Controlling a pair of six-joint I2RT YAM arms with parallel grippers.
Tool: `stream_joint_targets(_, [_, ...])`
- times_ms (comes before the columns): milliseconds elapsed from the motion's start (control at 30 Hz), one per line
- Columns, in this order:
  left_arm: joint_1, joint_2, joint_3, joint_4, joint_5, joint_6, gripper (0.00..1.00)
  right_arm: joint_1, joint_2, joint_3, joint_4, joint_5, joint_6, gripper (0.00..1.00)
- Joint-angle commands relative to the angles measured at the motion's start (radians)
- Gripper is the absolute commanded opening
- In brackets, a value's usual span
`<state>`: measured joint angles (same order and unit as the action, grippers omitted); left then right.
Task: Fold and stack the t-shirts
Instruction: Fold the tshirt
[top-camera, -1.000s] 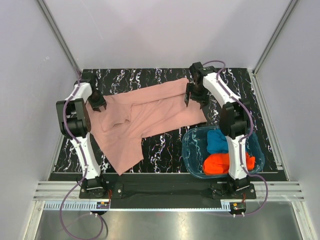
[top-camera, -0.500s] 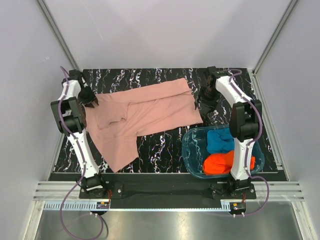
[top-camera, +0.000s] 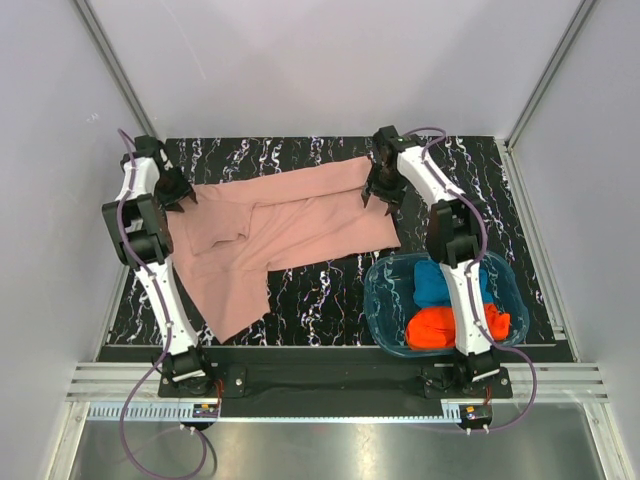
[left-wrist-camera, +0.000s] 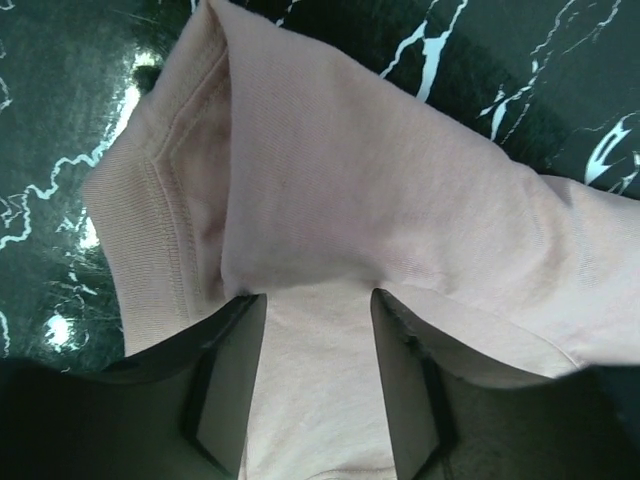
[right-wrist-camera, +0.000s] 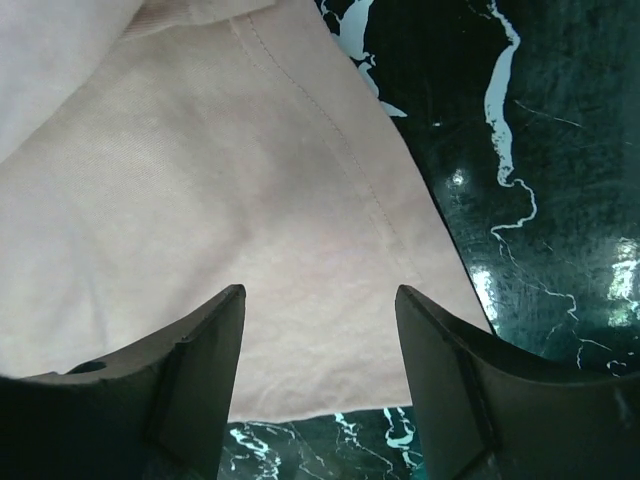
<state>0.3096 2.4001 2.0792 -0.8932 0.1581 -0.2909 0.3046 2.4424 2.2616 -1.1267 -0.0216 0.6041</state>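
Observation:
The dusty-pink t-shirt (top-camera: 290, 225) lies spread across the black marbled table (top-camera: 330, 290), one part trailing toward the front left. My left gripper (top-camera: 183, 195) hovers at its left end. In the left wrist view its jaws (left-wrist-camera: 316, 297) stand apart over a folded ridge of pink cloth (left-wrist-camera: 350, 180), gripping nothing. My right gripper (top-camera: 380, 195) is over the shirt's right edge. It is open (right-wrist-camera: 320, 292) above the hemmed corner (right-wrist-camera: 200, 180). The blue t-shirt (top-camera: 435, 283) and the orange-red t-shirt (top-camera: 432, 328) lie bunched in the tub.
A translucent blue plastic tub (top-camera: 385, 290) stands at the front right of the table, under the right arm. Grey walls and aluminium rails (top-camera: 120, 80) enclose the table on three sides. The table's bare marbled surface shows at the front middle and far right.
The left jaws have widened on the shirt's left end. The right gripper swung out to the right, then came back left over the shirt's right edge. The shirt shifted slightly left.

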Motion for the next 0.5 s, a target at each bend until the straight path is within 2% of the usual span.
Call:
stream_joint_targets(0, [0.011, -0.114, -0.043, 0.062, 0.078, -0.061, 0.55, 0.019, 0.029, 0.061, -0.047, 0.100, 0.019, 0.69])
stream_joint_targets(200, [-0.043, -0.396, -0.303, 0.201, 0.112, -0.172, 0.56, 0.031, 0.055, 0.026, 0.039, 0.156, 0.005, 0.70])
stream_joint_targets(300, [-0.076, -0.493, -0.451, 0.243, 0.110, -0.186, 0.56, 0.031, 0.118, 0.093, 0.054, 0.195, -0.016, 0.71])
stream_joint_targets(467, [-0.138, -0.685, -0.726, 0.287, 0.106, -0.197, 0.55, 0.033, 0.271, 0.317, 0.058, 0.232, -0.084, 0.71])
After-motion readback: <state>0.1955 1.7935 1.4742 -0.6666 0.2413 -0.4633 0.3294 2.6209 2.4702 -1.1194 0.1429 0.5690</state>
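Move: Beneath the left hand's open fingers lies the shirt's far left corner; the inner fold it heads over is about 12 cm to its right and 11 cm back, some 2 cm lower, and the shirt's near flap is roughly 31 cm back and 18 cm right. From the right hand, the shirt's right edge runs about 4 cm ahead and 3 cm right, 4 cm below; the far strip's right end is some 12 cm ahead, 2 cm left, and the near right corner about 8 cm back, 6 cm right. Lifting off the far left corner, the left hand swings up about 10 cm, right and back towards and above the inner fold, fingers staying open and tipping farther forward. Meanwhile the right hand sinks about 3 cm onto the cloth, then slides some 4 cm forward along the right edge towards the far strip's end, open fingertips pushing cloth ahead, wrist tilting about 10 degrees. ##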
